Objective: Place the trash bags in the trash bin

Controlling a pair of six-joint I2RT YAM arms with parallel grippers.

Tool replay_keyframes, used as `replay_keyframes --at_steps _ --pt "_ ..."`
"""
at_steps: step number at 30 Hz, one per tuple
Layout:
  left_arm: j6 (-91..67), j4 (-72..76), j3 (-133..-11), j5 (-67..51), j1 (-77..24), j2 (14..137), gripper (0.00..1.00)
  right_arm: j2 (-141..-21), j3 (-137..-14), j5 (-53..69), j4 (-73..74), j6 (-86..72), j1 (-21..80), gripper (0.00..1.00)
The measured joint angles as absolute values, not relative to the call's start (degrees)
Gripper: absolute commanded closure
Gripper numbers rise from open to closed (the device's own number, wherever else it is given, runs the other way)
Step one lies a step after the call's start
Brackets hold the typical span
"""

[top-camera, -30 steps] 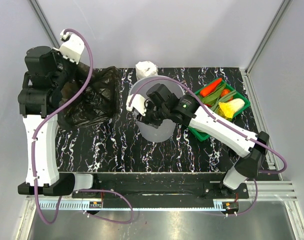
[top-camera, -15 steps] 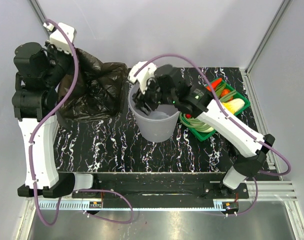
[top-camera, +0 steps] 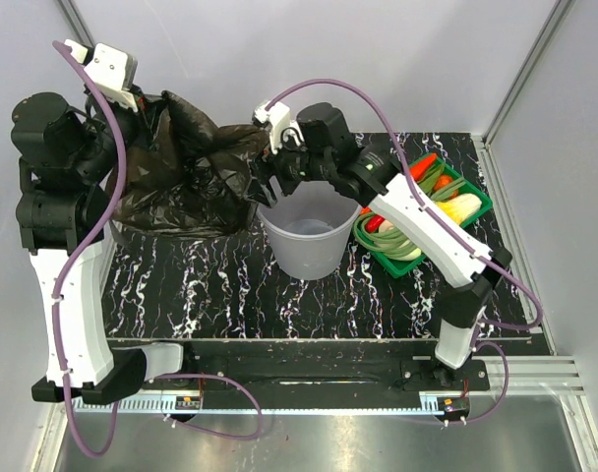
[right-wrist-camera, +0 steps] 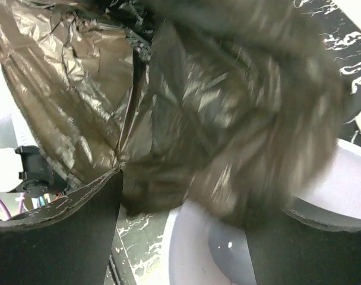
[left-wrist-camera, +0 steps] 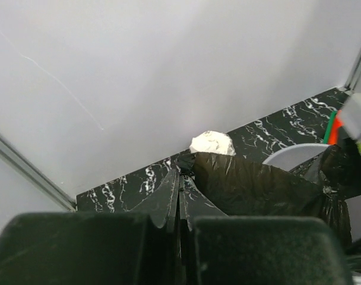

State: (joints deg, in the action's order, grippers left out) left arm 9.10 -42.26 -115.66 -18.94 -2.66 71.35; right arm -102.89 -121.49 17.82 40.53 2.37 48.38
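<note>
The black trash bag (top-camera: pixel 196 167) hangs stretched between the back left of the table and the trash bin's rim. My left gripper (top-camera: pixel 142 106) is raised at the far left, shut on the bag's upper edge; in the left wrist view its fingers (left-wrist-camera: pixel 180 217) pinch a fold of the film (left-wrist-camera: pixel 252 184). The grey trash bin (top-camera: pixel 304 241) stands mid-table, upright. My right gripper (top-camera: pixel 267 167) hovers over the bin's back left rim, open. In the right wrist view its jaws (right-wrist-camera: pixel 180 237) stand wide, with blurred bag film (right-wrist-camera: pixel 228 130) just ahead and the bin's rim (right-wrist-camera: pixel 195 255) below.
A green basket (top-camera: pixel 484 204) of vegetables sits right of the bin, close to its wall. A small white wrapped roll (left-wrist-camera: pixel 211 142) lies at the table's back edge behind the bag. Grey walls and metal frame posts close in the back and sides.
My left arm has lifted the bag up and back, slightly to the right, spreading it. My right gripper rose from inside the bin to its back left rim and opened.
</note>
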Motion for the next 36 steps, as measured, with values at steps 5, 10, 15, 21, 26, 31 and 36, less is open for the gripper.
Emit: replay_keyframes --at_steps 5,10,15,21,26,31,36 --pt "7.38 -41.78 -115.13 -21.58 -2.66 71.02 1.00 -106.94 -124.53 19.25 40.49 0.34 48.38 0.60" --pt "6.96 -40.97 -114.72 -22.52 -2.68 70.76 1.00 -107.66 -125.60 18.85 40.45 -0.73 48.36 0.96" --pt "5.41 -36.86 -114.72 -22.72 -2.66 70.76 1.00 -107.55 -127.83 15.57 41.08 0.45 48.12 1.00" --pt "-1.43 -27.92 -117.36 -25.56 -2.66 72.58 1.00 -104.95 -134.19 10.31 42.19 3.42 45.54 1.00" --pt "-7.49 -21.69 -121.25 -30.11 -2.68 75.99 1.00 -99.09 -137.12 7.38 43.05 6.74 41.45 1.00" --pt "-10.94 -19.51 -122.45 -34.28 -2.66 77.76 1.00 -92.77 -137.10 5.48 43.77 9.58 41.28 1.00" --pt "-12.05 -17.08 -116.81 -37.04 -2.68 75.64 1.00 -87.37 -132.33 3.64 44.07 11.14 41.25 1.00"
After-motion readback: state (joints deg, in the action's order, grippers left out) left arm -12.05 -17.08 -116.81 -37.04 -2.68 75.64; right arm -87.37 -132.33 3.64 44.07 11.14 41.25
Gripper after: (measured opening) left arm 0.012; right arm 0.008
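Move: The trash bag hangs from the left fingers. Its free edge is just off the open right fingers, about 2 cm to their left, 1 cm ahead and 1 cm below. From the left hand that edge lies about 14 cm to the right, 18 cm lower and roughly 1 cm back. The middle of the trash bin is some 11 cm right of the right hand and 25 cm below, about level with it; the vegetable basket is around 34 cm right, 8 cm farther out, 35 cm below. Easing about 2 cm left and slightly down, the right hand shuts its open fingers on the bag's free edge. It then sweeps that edge right and up, roughly 17 cm across and nearly 20 cm high, tipping its fingers upward some 25 degrees. The left hand keeps its pinch, rising and drifting right while turning clockwise. ##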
